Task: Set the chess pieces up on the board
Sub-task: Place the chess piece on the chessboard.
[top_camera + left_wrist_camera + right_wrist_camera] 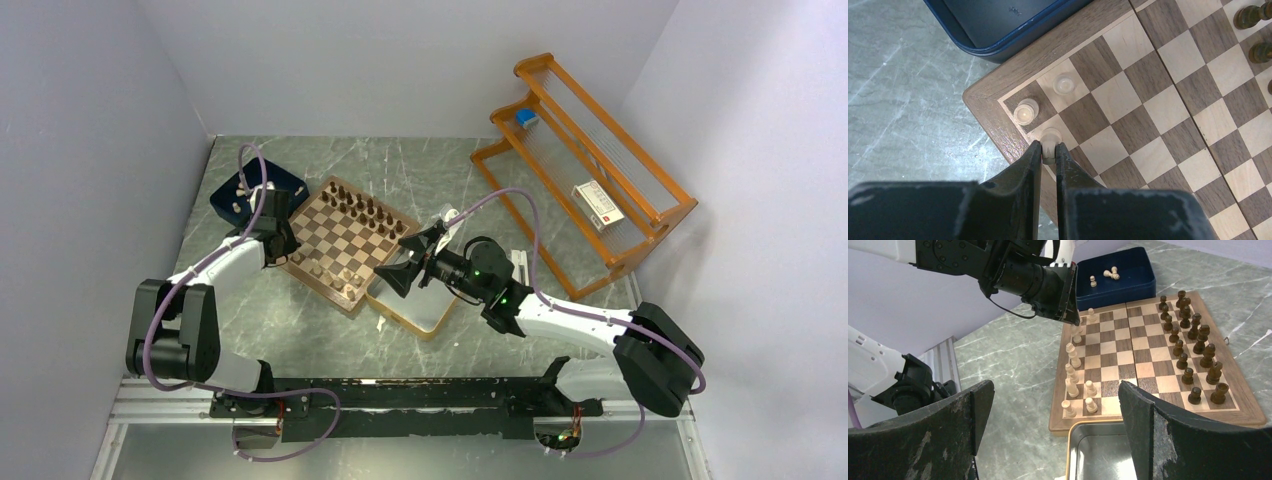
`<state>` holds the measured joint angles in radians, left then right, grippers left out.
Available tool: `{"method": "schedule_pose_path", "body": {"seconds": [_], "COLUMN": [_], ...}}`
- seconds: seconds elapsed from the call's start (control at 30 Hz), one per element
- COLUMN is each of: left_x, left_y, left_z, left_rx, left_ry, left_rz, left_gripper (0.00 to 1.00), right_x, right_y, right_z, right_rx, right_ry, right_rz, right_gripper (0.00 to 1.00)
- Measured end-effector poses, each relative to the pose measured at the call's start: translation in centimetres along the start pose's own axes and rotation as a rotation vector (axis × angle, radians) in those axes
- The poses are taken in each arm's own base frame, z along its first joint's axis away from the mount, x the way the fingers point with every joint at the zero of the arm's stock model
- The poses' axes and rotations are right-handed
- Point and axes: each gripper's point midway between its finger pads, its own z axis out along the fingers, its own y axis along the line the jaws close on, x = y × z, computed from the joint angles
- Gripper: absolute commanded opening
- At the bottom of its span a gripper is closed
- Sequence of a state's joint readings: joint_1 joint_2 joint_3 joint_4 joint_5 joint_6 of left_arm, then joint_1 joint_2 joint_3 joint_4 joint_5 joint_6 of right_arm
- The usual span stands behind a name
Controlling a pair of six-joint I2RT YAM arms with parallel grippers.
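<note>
The board (343, 247) lies left of centre, with dark chess pieces (362, 207) lined along its far side and pale ones (330, 280) along its near side. My left gripper (1048, 150) is shut on a pale piece (1050, 136) that stands upright on a square at the board's left corner (993, 107). Two more pale pieces (1026, 111) stand just beyond it. In the right wrist view the dark pieces (1193, 340) fill two rows and the pale pieces (1072, 375) stand along the left edge. My right gripper (1055, 392) hangs open and empty over the silver tin (1098, 452).
A navy tray (250, 192) behind the board's left corner holds several loose pale pieces (1109, 274). The gold-rimmed tin (432, 312) touches the board's right corner. An orange wooden rack (590, 165) with a small box stands at the back right.
</note>
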<state>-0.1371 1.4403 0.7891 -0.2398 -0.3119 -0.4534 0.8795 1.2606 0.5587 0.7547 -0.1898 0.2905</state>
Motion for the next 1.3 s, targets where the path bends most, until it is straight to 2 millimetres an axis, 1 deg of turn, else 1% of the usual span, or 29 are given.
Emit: {"method": "schedule_pose_path", "body": {"seconds": [0.3,0.53,0.67,0.77,0.93,1.07,1.13,1.2,1.23,1.3], "left_x": [0.0,0.0,-0.3,-0.8,-2.4,-4.0,-5.0,-6.2,-6.8,-8.5], "left_y": [0.0,0.0,0.0,-0.1,-0.6,-1.0,-1.3,-1.5,-1.6,-1.7], "left_z": [0.0,-0.1,-0.3,-0.5,-1.1,-2.0,-2.5,-3.2,-3.4,-4.0], "left_rx": [-0.006,-0.016,-0.021,-0.023,-0.018,-0.007,0.001,0.008,0.009,0.011], "left_ry": [-0.003,0.006,0.007,0.0,-0.02,-0.048,-0.067,-0.089,-0.098,-0.127], "left_rz": [0.003,0.002,0.004,0.002,-0.002,-0.007,-0.008,-0.001,0.002,0.007], "left_gripper": [0.22,0.26,0.26,0.27,0.31,0.37,0.43,0.51,0.52,0.5], "right_x": [0.0,0.0,0.0,0.0,0.2,0.2,0.2,0.2,0.3,0.4], "right_y": [0.0,0.0,0.0,0.0,0.0,0.0,0.0,0.0,0.0,0.0], "right_z": [0.0,0.0,0.0,0.0,-0.1,-0.1,-0.1,-0.1,-0.1,-0.1], "right_rx": [0.0,0.0,-0.001,-0.001,0.0,-0.001,-0.001,-0.002,-0.002,0.003], "right_ry": [0.0,0.0,0.0,0.0,0.003,0.005,0.005,0.006,0.007,0.012], "right_rz": [0.0,0.0,0.0,0.0,0.001,0.002,0.002,0.004,0.007,0.018], "right_gripper": [1.0,1.0,1.0,1.0,1.0,1.0,1.0,1.0,1.0,1.0]}}
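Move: Just below the left fingers, which still hold a white chess piece, lies its light square beside the board's left corner, about 3 cm down. The corner piece stands some 2 cm ahead and 2 cm to the left, a white pawn about 4 cm straight ahead, and the blue tray's middle roughly 13 cm ahead and 6 cm to the left. From the idle right hand the square is about 10 cm ahead, 30 cm left and 20 cm down. Opening slowly at first, the left fingers let go of the white chess piece while the hand stays over its square. Then the hand climbs about 8 cm, faster and faster, drawing some 3 cm forward towards the blue tray as the fingers spread wider, to around half open, and their tips tilt slightly outwards. ##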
